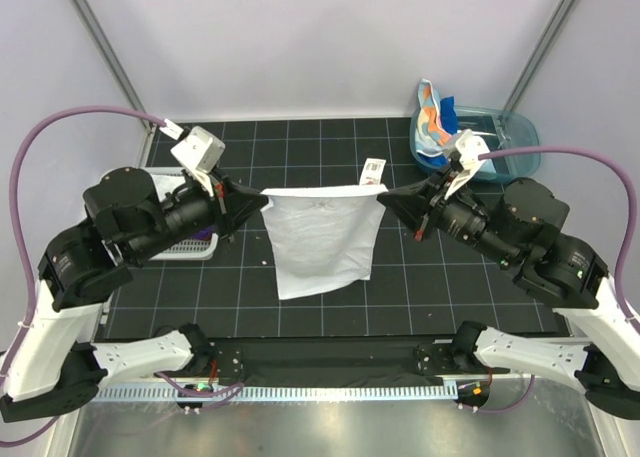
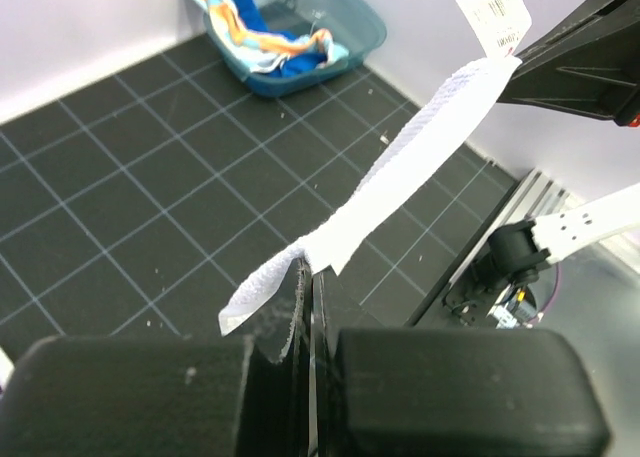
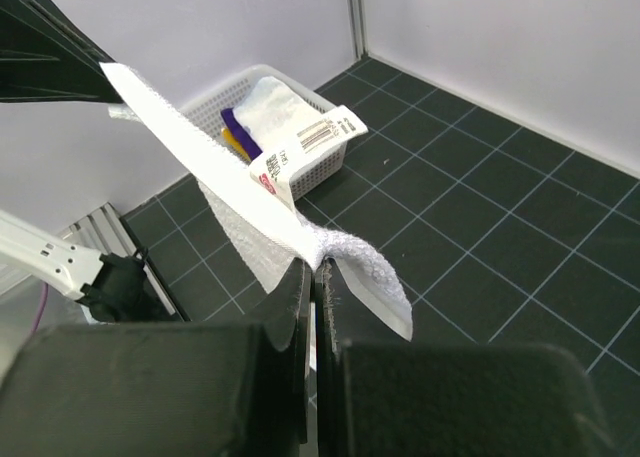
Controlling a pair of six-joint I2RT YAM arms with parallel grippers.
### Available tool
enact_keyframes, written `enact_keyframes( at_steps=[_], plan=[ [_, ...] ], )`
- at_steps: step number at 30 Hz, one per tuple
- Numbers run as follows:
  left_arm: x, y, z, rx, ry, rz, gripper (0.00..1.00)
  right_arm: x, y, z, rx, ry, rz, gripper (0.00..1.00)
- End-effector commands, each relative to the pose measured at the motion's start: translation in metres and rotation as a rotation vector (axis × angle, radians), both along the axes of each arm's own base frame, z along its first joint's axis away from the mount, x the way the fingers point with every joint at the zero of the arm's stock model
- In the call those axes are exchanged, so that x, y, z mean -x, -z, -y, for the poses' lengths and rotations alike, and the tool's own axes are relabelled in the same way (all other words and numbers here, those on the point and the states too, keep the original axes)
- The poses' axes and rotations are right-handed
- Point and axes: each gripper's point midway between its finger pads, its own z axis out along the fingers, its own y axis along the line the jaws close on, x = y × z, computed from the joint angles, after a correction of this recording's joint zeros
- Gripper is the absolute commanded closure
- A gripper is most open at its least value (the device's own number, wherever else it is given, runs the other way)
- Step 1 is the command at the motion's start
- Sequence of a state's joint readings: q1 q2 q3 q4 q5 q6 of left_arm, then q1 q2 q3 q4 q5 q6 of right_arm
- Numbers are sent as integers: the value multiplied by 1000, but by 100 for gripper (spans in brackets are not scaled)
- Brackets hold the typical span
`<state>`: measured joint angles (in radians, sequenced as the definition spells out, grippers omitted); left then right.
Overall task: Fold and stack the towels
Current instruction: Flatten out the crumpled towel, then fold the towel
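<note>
A plain white towel (image 1: 322, 239) hangs stretched between my two grippers above the black gridded table. My left gripper (image 1: 262, 196) is shut on its top left corner, and my right gripper (image 1: 381, 195) is shut on its top right corner, where a paper label (image 1: 373, 170) sticks up. In the left wrist view the white towel (image 2: 400, 182) runs taut from my left gripper (image 2: 312, 275) toward the other arm. The right wrist view shows the same towel (image 3: 230, 182) pinched in my right gripper (image 3: 318, 267). More towels (image 1: 437, 127), one banded in orange, white and light blue and one bright blue, lie in the teal tub (image 1: 510, 132).
The teal tub (image 2: 350, 27) stands at the back right of the table. A white mesh basket (image 3: 300, 137) at the left holds a white, a purple and a yellow towel. Grey walls and metal posts close off the back. The arm bases sit along the near edge.
</note>
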<state>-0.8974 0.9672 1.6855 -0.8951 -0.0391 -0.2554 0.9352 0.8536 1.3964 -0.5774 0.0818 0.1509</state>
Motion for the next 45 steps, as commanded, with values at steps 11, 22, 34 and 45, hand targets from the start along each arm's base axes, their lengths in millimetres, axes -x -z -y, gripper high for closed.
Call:
enact_keyframes(
  at_steps=[11,22,34,45],
  plan=[
    [13,-42,-24,58,-14,88,100,24,-65,27,-111,-22,107,99],
    [-26,-11,-1,-25,-93,68,100,-22,-21,15,7,137,46,99],
    [-141,48,18,-91,-213,-30,100,-127,40,3,139,316,-67,99],
    [-287,122,17,3,-301,-194,100,-263,113,28,64,398,-288,99]
  ],
)
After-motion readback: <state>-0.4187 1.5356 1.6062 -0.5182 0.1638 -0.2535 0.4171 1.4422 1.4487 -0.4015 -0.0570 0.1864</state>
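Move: Each hand already pinches a corner of the white towel's top edge; the towel's middle hangs some 10 cm inward and 20 below either hand. The clear tabletop they are taking it to centres about 25 cm ahead of both and 45 below, 10 cm right of the left hand and 10 left of the right. The white basket sits about 20 cm ahead and 33 left of the left hand, the teal basket about 40 ahead and 32 right of the right hand, both some 42 lower. Both hands keep their shut pinch on the towel's top corners, lift 3–4 cm while easing slightly back, then sweep together forward and down over the clear tabletop, ending roughly 24 cm farther out and 14 cm lower than they began. They hold their spacing, the fingers tipping down and turning more forward by some 15–20 degrees. ##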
